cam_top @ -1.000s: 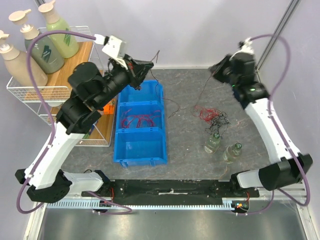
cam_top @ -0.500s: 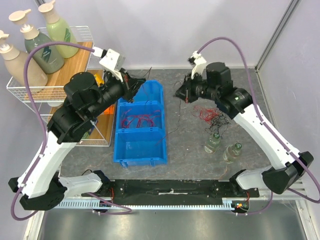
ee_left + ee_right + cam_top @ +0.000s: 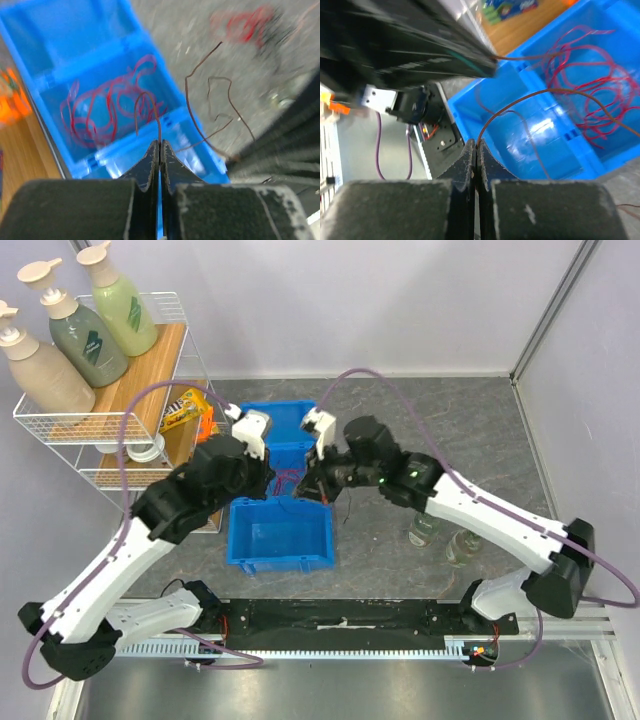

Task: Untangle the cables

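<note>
A thin dark-red cable (image 3: 196, 102) runs from the tips of my left gripper (image 3: 160, 144), which is shut on it, and curls out over the grey table. My right gripper (image 3: 476, 145) is shut on the end of a similar dark-red cable (image 3: 520, 100). Both grippers hang close together over the blue bin (image 3: 280, 558): the left gripper (image 3: 271, 483) beside the right gripper (image 3: 308, 490). Loose red cables (image 3: 102, 107) lie in the bin's middle compartment, seen too as red cables (image 3: 587, 82). A blurred red and black tangle (image 3: 250, 24) lies on the table beyond.
A wire rack (image 3: 60, 420) with pump bottles and a snack pack stands at the back left, close to the bin. Two small bottles (image 3: 424, 528) (image 3: 463, 545) stand on the table under my right arm. The bin's near compartment (image 3: 280, 530) holds nothing.
Both arms have swung down and toward the front from raised poses at the back. The right gripper travelled far left, from the right side of the table to over the bin.
</note>
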Available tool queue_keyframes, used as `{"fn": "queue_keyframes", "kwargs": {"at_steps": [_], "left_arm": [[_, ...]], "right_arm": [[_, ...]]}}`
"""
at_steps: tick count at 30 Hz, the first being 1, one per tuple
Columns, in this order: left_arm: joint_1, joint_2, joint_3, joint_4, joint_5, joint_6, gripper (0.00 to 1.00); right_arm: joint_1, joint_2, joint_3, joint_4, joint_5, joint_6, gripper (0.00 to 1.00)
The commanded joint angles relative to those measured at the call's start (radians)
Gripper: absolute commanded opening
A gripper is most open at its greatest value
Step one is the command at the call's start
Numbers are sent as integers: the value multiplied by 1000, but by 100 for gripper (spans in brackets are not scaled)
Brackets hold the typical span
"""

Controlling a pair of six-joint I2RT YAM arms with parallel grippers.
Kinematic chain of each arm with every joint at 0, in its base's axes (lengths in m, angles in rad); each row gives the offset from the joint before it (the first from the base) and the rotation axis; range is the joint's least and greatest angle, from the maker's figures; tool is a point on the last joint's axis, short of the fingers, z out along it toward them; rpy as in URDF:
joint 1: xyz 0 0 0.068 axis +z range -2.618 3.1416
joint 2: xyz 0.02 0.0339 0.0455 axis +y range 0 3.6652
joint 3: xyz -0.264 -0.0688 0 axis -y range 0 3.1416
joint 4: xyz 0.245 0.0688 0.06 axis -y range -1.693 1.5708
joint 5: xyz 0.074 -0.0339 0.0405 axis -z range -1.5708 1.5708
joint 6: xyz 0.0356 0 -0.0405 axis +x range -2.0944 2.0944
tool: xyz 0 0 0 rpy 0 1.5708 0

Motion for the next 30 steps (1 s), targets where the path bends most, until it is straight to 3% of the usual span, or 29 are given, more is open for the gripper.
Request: {"fn": "queue_keyframes", "kwargs": {"at_steps": [1, 8, 20, 24, 27, 30], "left_arm": [[0, -13, -168, -53, -98, -222, 2], [2, -23, -366, -73, -14, -495, 2], [2, -35, -440, -53, 66, -500, 6], [2, -95, -425, -59, 59, -477, 36], [2, -185, -426, -35, 63, -454, 73], [4, -271, -399, -7, 68, -402, 77]], "right_arm": [[107, 74, -52, 74, 30, -32, 0], [151, 186, -72, 97, 119, -47, 0], [151, 264, -100, 146, 172, -19, 1], [151, 258, -111, 162, 150, -9, 1], [151, 252, -115, 160, 139, -12, 1], [151, 255, -123, 168, 133, -12, 2]]}}
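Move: Both grippers are already shut on the brown cable. The blue box's near compartment lies about 28 cm below the left hand, some 2 cm back and 1 cm right; from the right hand it is about 9 cm left, 1 cm ahead and 27 cm below. The middle compartment with the red cables is roughly 13 cm farther out than the near one. The red-black tangle lies about 16 cm ahead and 24 cm right of the right hand. Lower the left gripper about 17 cm towards the near compartment, drawing back some 6 cm and tipping the fingers down about 30 degrees, then open it wide to let go of the cable and start rising. Bring the right gripper down about 14 cm beside it and 5 cm left, keeping it shut on the cable. ##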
